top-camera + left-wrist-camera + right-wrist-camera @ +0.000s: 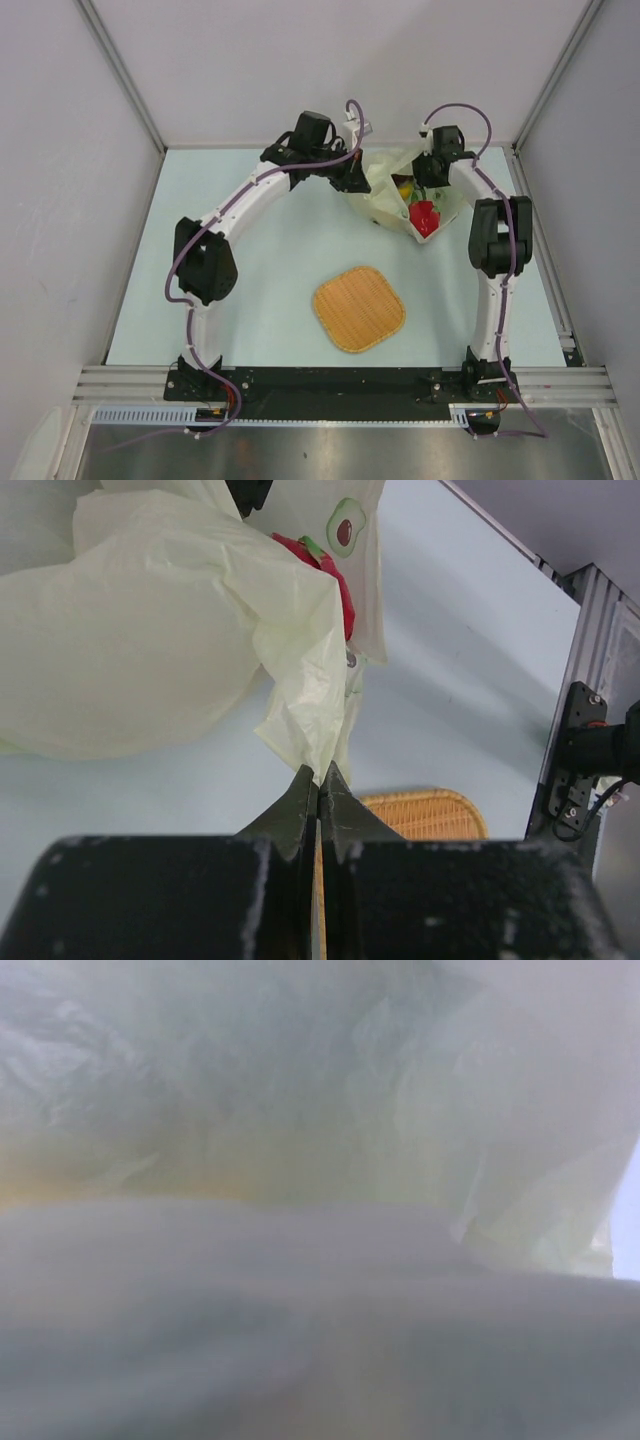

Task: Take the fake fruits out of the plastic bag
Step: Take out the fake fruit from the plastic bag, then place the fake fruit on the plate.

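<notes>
The pale cream plastic bag [385,200] lies at the back right of the table. A red dragon fruit [425,218] shows at its open mouth, with a yellow fruit [403,188] behind it. My left gripper [358,182] is shut on a fold of the plastic bag [150,630], pinched at the fingertips [320,778]; the dragon fruit [338,575] peeks out beyond. My right gripper [427,183] reaches into the bag mouth from above, its jaws hidden. The right wrist view is filled with blurred plastic bag film [300,1110]; no fingers show there.
A round-cornered orange woven mat [359,308] lies in the middle of the table, nearer the arm bases, and its edge [430,815] shows in the left wrist view. Aluminium rails [560,290] border the table on the right.
</notes>
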{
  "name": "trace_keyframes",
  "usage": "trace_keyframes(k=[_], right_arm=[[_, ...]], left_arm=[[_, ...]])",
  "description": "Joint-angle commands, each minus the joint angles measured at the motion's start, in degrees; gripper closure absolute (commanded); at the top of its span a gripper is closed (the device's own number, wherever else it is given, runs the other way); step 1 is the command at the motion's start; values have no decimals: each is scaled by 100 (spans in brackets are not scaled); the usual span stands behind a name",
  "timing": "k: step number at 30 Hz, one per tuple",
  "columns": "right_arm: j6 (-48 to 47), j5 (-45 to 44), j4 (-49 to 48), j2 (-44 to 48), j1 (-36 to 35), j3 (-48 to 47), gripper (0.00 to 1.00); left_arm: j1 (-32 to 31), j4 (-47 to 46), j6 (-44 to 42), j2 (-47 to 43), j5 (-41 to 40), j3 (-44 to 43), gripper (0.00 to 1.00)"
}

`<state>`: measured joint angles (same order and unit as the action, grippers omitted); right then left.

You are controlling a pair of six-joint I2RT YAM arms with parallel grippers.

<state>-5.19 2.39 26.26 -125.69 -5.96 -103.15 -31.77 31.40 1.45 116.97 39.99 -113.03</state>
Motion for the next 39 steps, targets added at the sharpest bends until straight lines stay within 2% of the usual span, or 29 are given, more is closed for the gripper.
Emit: trace_keyframes(k=[1,3,5,6,8,9,13,15,18,21,24,29,30,34,36,39], right_arm=[[-79,59,160,-420,-37,-354,38],[-122,147,265,-526,-63,-398,39],[-114,174,257,-623,-81,-364,44],[-96,191,213,-641,-72,-337,54],[26,261,186,-598,6,-258,66],[175,323,38,-510,50,-171,75],[-60,797,-252,394,112,549,88],[-262,1295,-341,1193,112,1162,100],[-500,2191,-253,2178,138,1988,100],[-509,2712,-95,2961,156,2474,100],[-553,2951,159,3426,51,2730,100],[-1079,2819,511,4376,-318,2748,100],[-1211,2871,572,4760,-501,2748,100],[-1617,2828,968,5579,-1186,2757,100],[-1573,2854,1126,5800,-1495,2757,100],[-1905,2636,1478,5942,-2346,2765,100]], left_arm=[[-31,94,-356,-376,-140,53,99],[-31,156,-435,-385,-263,88,99],[-31,243,-593,-385,-385,123,99],[-40,288,-646,-385,-456,167,100],[-49,454,-865,-411,-649,203,100],[-57,516,-970,-412,-728,246,99],[-136,859,-1586,-499,-1334,334,100],[-215,1008,-1849,-569,-1720,396,100],[-321,1184,-2438,-622,-2038,353,100],[-321,1167,-2492,-535,-2100,169,100],[-321,1053,-2169,-473,-2101,-182,100],[-321,833,-1377,-596,-1389,-439,100],[-321,833,-1106,-640,-1319,-413,100],[-295,912,-945,-859,-1011,-36,100],[-260,860,-832,-939,-993,201,100],[-198,982,-805,-957,-922,203,100]])
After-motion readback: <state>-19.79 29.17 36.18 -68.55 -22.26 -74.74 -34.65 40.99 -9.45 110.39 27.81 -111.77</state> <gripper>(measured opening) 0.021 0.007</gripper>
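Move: From the right gripper, open inside the bag, the red fruit lies about 8 cm back, 3 cm to the left and 4 cm lower, its green leaves reaching towards the fingers. A yellow fruit sits some 9 cm left, level ahead, about 4 cm down; the basket is roughly 35 cm back, 24 cm left, 6 cm lower. The red fruit is about 26 cm right of the left gripper, 6 cm ahead, 20 cm below. Lower the right gripper about 5 cm into the bag, shut it on the red fruit's green leaves, then sweep back towards the basket and up, some 25 cm each way, bearing left too and swinging the wrist about 45 degrees counter-clockwise. Keep the left fingers pinched on the bag's edge, letting that hand dip leftward and come back up. ##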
